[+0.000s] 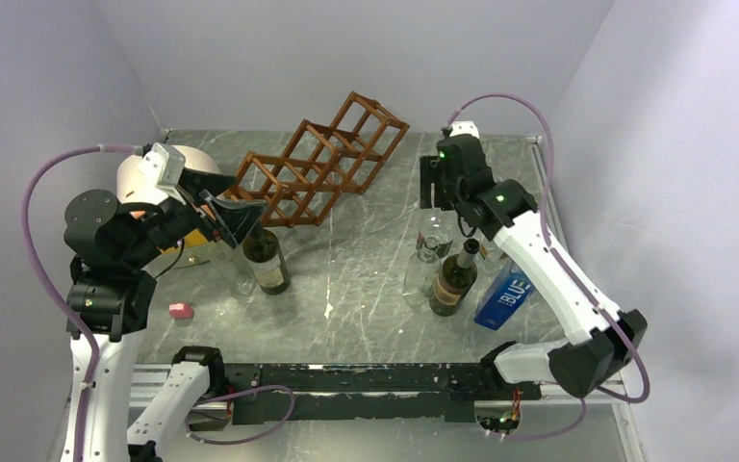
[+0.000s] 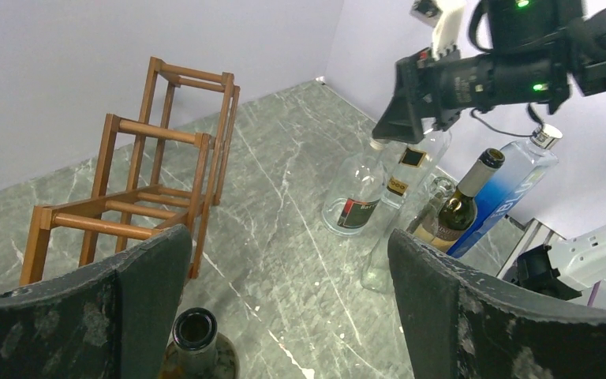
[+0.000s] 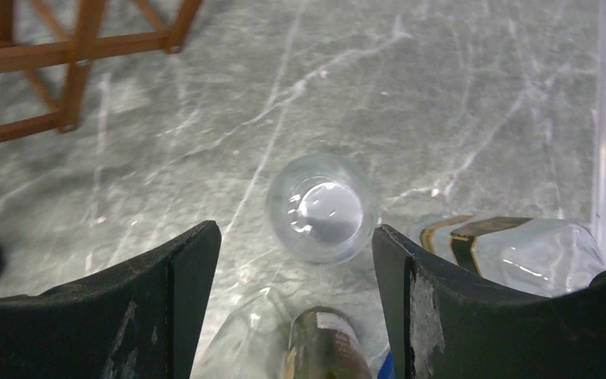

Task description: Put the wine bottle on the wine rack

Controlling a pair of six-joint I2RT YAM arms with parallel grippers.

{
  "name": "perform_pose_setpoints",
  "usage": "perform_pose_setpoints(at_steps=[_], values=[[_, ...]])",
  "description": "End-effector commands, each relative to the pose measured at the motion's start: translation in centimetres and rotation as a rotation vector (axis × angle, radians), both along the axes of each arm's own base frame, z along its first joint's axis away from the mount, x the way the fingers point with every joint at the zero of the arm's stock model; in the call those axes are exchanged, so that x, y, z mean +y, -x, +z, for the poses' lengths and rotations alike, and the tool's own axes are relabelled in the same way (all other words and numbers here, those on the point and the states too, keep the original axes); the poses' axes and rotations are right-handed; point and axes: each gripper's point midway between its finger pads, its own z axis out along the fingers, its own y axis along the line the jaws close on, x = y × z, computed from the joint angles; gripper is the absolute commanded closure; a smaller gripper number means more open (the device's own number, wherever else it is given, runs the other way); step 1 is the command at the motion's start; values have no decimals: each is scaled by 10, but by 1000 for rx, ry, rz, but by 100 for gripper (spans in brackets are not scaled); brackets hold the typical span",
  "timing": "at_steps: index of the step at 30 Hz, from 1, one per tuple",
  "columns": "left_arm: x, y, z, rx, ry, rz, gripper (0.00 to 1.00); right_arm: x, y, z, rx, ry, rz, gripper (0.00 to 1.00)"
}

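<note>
The reddish-brown wooden wine rack [image 1: 319, 166] stands at the back middle of the table, also in the left wrist view [image 2: 146, 185]. A dark open-necked wine bottle [image 1: 267, 258] stands upright in front of it. My left gripper [image 1: 240, 219] is open just above its neck. In the left wrist view the bottle mouth [image 2: 195, 330] sits close to the left finger [image 2: 126, 308], with my left gripper [image 2: 284, 316] holding nothing. A second dark wine bottle [image 1: 454, 280] stands at the right. My right gripper [image 1: 432, 183] is open and empty above the bottles there [image 3: 296, 308].
Around the second wine bottle [image 3: 323, 347] stand a blue bottle [image 1: 503, 295] and clear glass bottles [image 1: 430, 237], one seen from above [image 3: 322, 207]. A cream-and-orange cylinder [image 1: 144, 173] is behind the left arm. A small pink object [image 1: 181, 310] lies near the left front.
</note>
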Motion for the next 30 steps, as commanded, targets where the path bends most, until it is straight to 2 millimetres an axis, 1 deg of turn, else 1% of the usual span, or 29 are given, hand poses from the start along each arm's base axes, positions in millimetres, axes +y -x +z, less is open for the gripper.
perform_pose_setpoints(at_steps=[1, 4, 6, 8, 13, 17, 22, 24, 27, 30], values=[[-4, 0, 14, -49, 10, -27, 2, 19, 27, 38, -55, -100, 198, 25], [-6, -3, 14, -51, 17, -37, 2, 36, 50, 38, -27, -151, 351, 27], [-7, -6, 13, -46, 24, -43, 3, 43, 64, 35, 5, -175, 423, 31], [-8, -9, 14, -49, 26, -49, 3, 42, 73, 29, 31, -183, 434, 33], [-9, -13, 14, -50, 29, -50, 3, 41, 89, 12, 94, -177, 473, 34], [-8, -15, 14, -54, 30, -44, 3, 44, 98, 0, 137, -158, 518, 39], [-7, -17, 15, -57, 30, -32, 3, 47, 101, -3, 132, -119, 561, 50], [-7, -18, 14, -54, 28, -29, 3, 48, 103, -6, 141, -103, 572, 51], [-5, -20, 13, -51, 27, -18, 3, 48, 104, -12, 154, -75, 576, 47], [-4, -20, 14, -54, 26, -12, 4, 47, 106, -16, 163, -46, 577, 47]])
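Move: The open clear bottle stands about 11 cm back and 3 cm left of the right hand, its middle some 15 cm below. The right-hand wine bottle stands roughly 6 cm to the right of that bottle; the white-capped bottle is almost straight below the hand. The left-hand wine bottle lies about 3 cm ahead, 3 cm left and 27 cm below the left hand, with the wine rack some 21 cm ahead and 8 cm right of that hand. Back and leftward, the right hand arcs from over the white-capped bottle to the neck of the open clear bottle, about 10 cm back and 5 cm left, rising some 5 cm on the way and sinking again. The hand turns about 30 degrees counter-clockwise while the fingers narrow to half open; contact can't be seen. The left hand, wide open, eases 2 cm forward above its wine bottle. ##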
